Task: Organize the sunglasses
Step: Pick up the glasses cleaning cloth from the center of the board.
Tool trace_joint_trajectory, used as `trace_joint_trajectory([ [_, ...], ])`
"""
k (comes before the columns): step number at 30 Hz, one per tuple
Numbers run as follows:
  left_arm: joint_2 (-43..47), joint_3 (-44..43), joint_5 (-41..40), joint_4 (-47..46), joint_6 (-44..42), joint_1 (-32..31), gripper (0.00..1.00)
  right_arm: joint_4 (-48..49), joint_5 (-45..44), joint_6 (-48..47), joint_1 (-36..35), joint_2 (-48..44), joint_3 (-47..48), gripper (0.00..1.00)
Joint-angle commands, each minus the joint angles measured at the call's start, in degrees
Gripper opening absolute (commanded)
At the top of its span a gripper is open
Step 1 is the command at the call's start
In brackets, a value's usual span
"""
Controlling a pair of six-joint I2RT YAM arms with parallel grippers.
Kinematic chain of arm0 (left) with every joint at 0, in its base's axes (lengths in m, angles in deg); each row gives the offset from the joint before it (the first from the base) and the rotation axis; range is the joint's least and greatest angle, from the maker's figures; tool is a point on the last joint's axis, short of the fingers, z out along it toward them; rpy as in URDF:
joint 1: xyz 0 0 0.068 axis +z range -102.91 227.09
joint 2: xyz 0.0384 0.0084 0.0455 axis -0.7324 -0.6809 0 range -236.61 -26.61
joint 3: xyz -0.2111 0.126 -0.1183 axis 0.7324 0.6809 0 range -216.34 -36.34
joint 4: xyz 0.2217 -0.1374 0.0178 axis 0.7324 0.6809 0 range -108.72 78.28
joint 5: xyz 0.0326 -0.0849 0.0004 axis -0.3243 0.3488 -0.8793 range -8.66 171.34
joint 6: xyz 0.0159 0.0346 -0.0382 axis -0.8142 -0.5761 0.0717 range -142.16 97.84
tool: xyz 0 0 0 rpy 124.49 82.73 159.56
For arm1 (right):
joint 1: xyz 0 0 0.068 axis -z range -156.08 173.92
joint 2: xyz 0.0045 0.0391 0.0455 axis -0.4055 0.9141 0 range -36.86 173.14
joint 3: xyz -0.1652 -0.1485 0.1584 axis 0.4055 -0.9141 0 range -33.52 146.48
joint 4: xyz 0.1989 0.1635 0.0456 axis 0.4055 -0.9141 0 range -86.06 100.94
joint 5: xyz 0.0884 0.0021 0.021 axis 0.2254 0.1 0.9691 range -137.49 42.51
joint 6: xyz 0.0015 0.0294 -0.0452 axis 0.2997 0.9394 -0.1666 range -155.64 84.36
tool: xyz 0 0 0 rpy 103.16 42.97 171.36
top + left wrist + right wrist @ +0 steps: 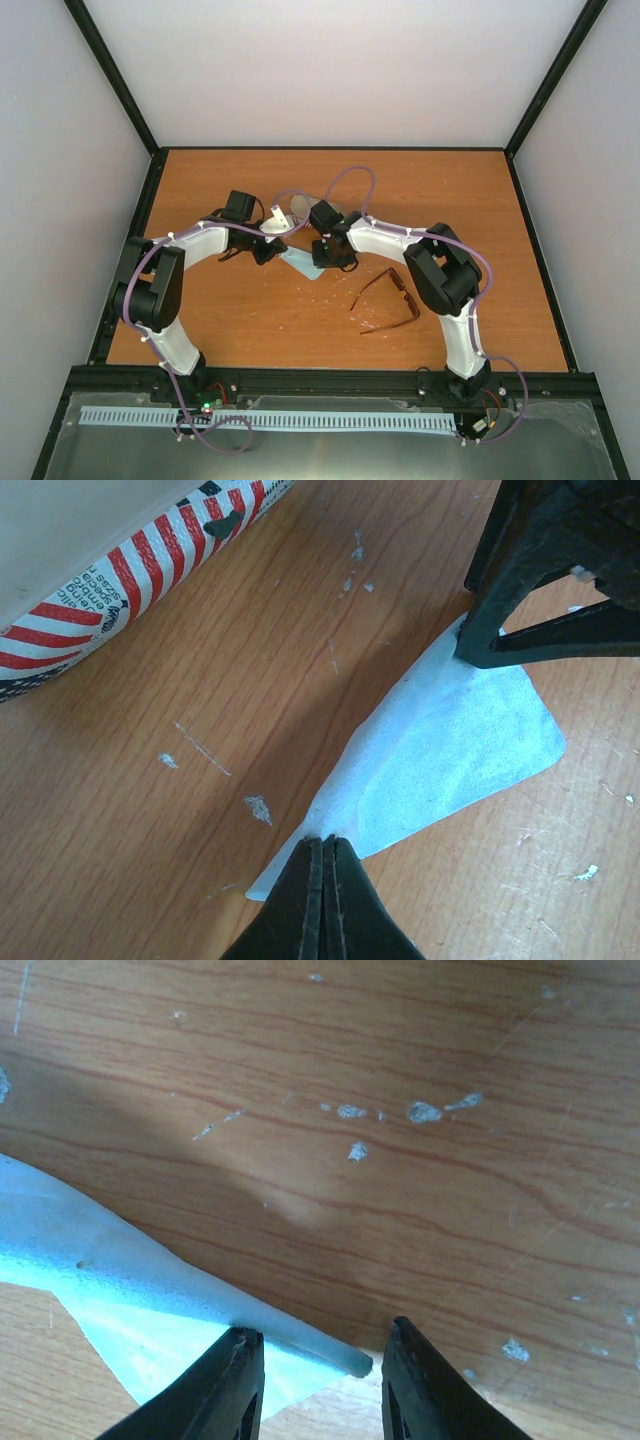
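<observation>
The sunglasses (405, 297), thin reddish-brown with dark lenses, lie unfolded on the wooden table right of centre, beside the right arm's elbow; neither gripper touches them. A light blue cloth (450, 750) lies folded between the two grippers. My left gripper (322, 842) is shut on the cloth's near corner. My right gripper (322, 1345) stands open over the opposite corner, with the folded edge of the cloth (150, 1280) lying loose between its fingers. In the top view both grippers meet over the cloth (302, 263) at mid-table.
A tan case with red-white stripes (120, 570) lies just beyond the left gripper, seen from above behind the grippers as the case (283, 222). The right gripper's black fingers (520, 590) fill the upper right of the left wrist view. Black frame rails edge the table.
</observation>
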State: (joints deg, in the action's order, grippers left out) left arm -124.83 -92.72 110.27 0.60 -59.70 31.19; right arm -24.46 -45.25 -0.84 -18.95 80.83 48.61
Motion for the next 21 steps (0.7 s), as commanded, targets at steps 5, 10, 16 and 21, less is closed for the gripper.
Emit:
trace_joint_trajectory([
  [5,-0.8,-0.3,1.8,-0.8,-1.3,0.5,0.01,-1.7,-0.1,0.2,0.0,2.9,2.4,0.29],
  [10,-0.9,-0.2,1.9,-0.9,-1.2,0.5,0.01,-2.5,0.7,0.1,-0.3,4.0,2.8,0.17],
  [16,-0.8,0.0,2.0,-1.1,-1.1,0.5,0.01,-3.4,0.2,0.5,-0.9,4.1,2.5,0.03],
  [21,-0.6,-0.7,2.0,-0.9,-0.9,0.7,0.01,-3.8,-3.3,0.2,-0.8,1.5,2.7,0.03],
])
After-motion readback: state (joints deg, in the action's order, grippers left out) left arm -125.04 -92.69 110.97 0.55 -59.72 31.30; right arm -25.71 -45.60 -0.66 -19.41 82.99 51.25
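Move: The right fingers, a little open, already straddle the near rolled edge at the right end of the cloth; the cloth's middle is about 4 cm to this hand's left, 1 cm farther out and about level with it. The striped case lies some 13 cm straight ahead, the sunglasses about 9 cm back and 15 cm to the right. From the left hand, still pinching the other end, the cloth's middle is some 4 cm right, 3 cm back and 2 cm below. The right hand eases only about half a centimetre to its left and a touch forward and down, towards the cloth's middle, while its fingers close from about a third open to shut and pinch the edge at the cloth's right end close to the board. The left hand stays in place with its fingers shut on the opposite end, and neither wrist turns noticeably. ##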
